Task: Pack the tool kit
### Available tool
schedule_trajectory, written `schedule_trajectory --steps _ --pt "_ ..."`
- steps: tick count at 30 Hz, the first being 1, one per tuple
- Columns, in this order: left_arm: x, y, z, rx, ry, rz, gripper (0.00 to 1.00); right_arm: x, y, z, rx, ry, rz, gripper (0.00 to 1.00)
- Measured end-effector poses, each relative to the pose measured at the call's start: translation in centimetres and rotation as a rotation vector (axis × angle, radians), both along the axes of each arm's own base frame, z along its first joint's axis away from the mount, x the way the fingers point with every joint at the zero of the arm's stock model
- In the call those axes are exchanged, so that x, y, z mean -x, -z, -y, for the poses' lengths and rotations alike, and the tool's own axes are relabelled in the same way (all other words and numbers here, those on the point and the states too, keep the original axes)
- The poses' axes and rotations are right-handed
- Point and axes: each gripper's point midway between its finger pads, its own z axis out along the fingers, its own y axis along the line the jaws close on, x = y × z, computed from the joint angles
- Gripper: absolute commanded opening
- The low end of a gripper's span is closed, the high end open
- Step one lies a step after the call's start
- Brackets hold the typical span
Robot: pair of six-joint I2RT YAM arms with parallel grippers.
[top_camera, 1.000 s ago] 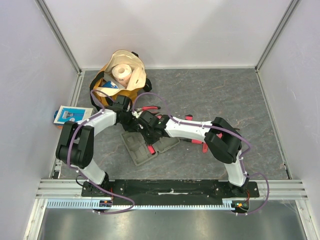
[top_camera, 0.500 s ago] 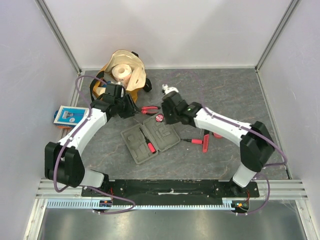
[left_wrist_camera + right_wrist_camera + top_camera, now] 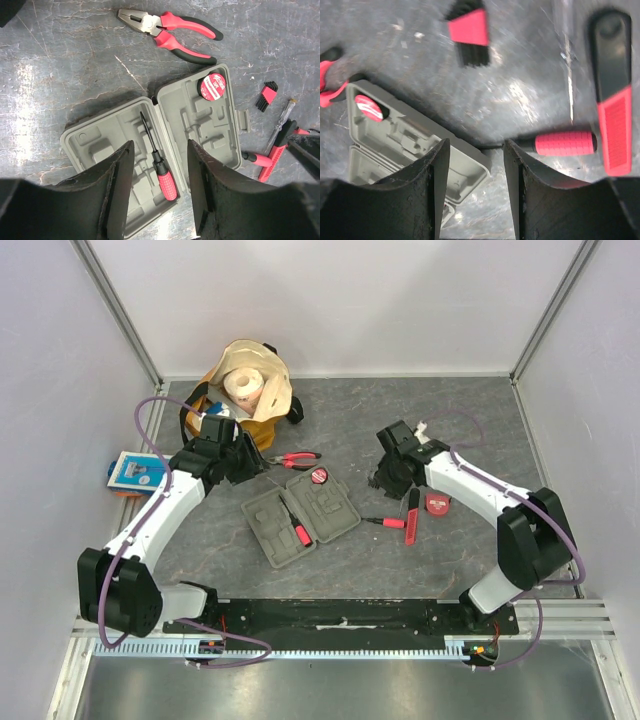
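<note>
The grey tool kit case [image 3: 322,508] lies open on the table, both moulded halves facing up. A red-handled screwdriver [image 3: 164,176] rests in a slot by the hinge, and a round red-and-black disc [image 3: 213,86] sits in the far corner of the other half. Red-and-black pliers [image 3: 296,458] lie on the table just behind the case. My left gripper [image 3: 254,464] hovers open and empty above the case's back left [image 3: 160,145]. Open and empty too, my right gripper [image 3: 384,480] hangs right of the case [image 3: 476,145], near a loose screwdriver [image 3: 565,143], a hex-key set [image 3: 470,30] and a red-and-black knife handle [image 3: 615,115].
A tan-and-yellow bag [image 3: 245,390] with a paper roll stands at the back left. A blue-and-white packet [image 3: 135,470] lies by the left wall. A round red tool [image 3: 437,503] and a thin tester pen [image 3: 282,117] lie right of the case.
Both arms have pulled back from over the case, the left to the back left, the right out to the right. Both grippers have opened. The screwdriver and disc now show in the case.
</note>
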Motion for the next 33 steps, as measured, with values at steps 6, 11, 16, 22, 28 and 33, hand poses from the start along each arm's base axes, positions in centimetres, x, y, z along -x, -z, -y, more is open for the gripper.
schedule_trajectory --steps 6,11,16,22,28,33 --pt "0.2 0.3 -0.3 -0.015 -0.002 0.0 0.55 4.1 2.9 0.5 -0.121 0.214 -0.2 0.52" --pt "0.7 0.8 -0.5 -0.022 0.0 -0.011 0.55 5.6 3.8 0.4 -0.17 0.333 -0.29 0.56" --pt "0.9 1.4 -0.7 -0.028 -0.004 -0.024 0.56 6.7 4.8 0.4 -0.195 0.413 -0.351 0.58" --pt "1.0 1.6 -1.0 -0.037 -0.008 -0.026 0.56 7.2 5.7 0.5 -0.205 0.478 -0.39 0.58" --pt "1.0 1.8 -1.3 -0.046 -0.016 -0.029 0.56 7.3 7.0 1.2 -0.215 0.552 -0.405 0.58" --pt "1.0 1.9 -1.5 -0.047 -0.021 -0.031 0.56 7.3 8.2 1.9 -0.222 0.611 -0.425 0.57"
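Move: The red handle of the screwdriver lies about 7 cm back, 4 cm to the right and 9 cm below the right hand. The utility knife is roughly 5 cm to the right of that handle and 1 cm farther out; the clear tester lies about 3 cm right of the handle and 5 cm farther out. The small brush is some 4 cm ahead of the right hand. From the left hand, the handle is about 31 cm right and 8 cm back. The screwdriver's red handle is what the right hand goes down to: it draws back about 7 cm while sinking, then drops mostly straight down with a slight shift right, some 8 cm lower in all. On the way it turns about 35 degrees clockwise and tips until the fingers point nearly straight down, staying open around the handle. The empty left hand, still open, eases down about 2 cm beside the bag. ##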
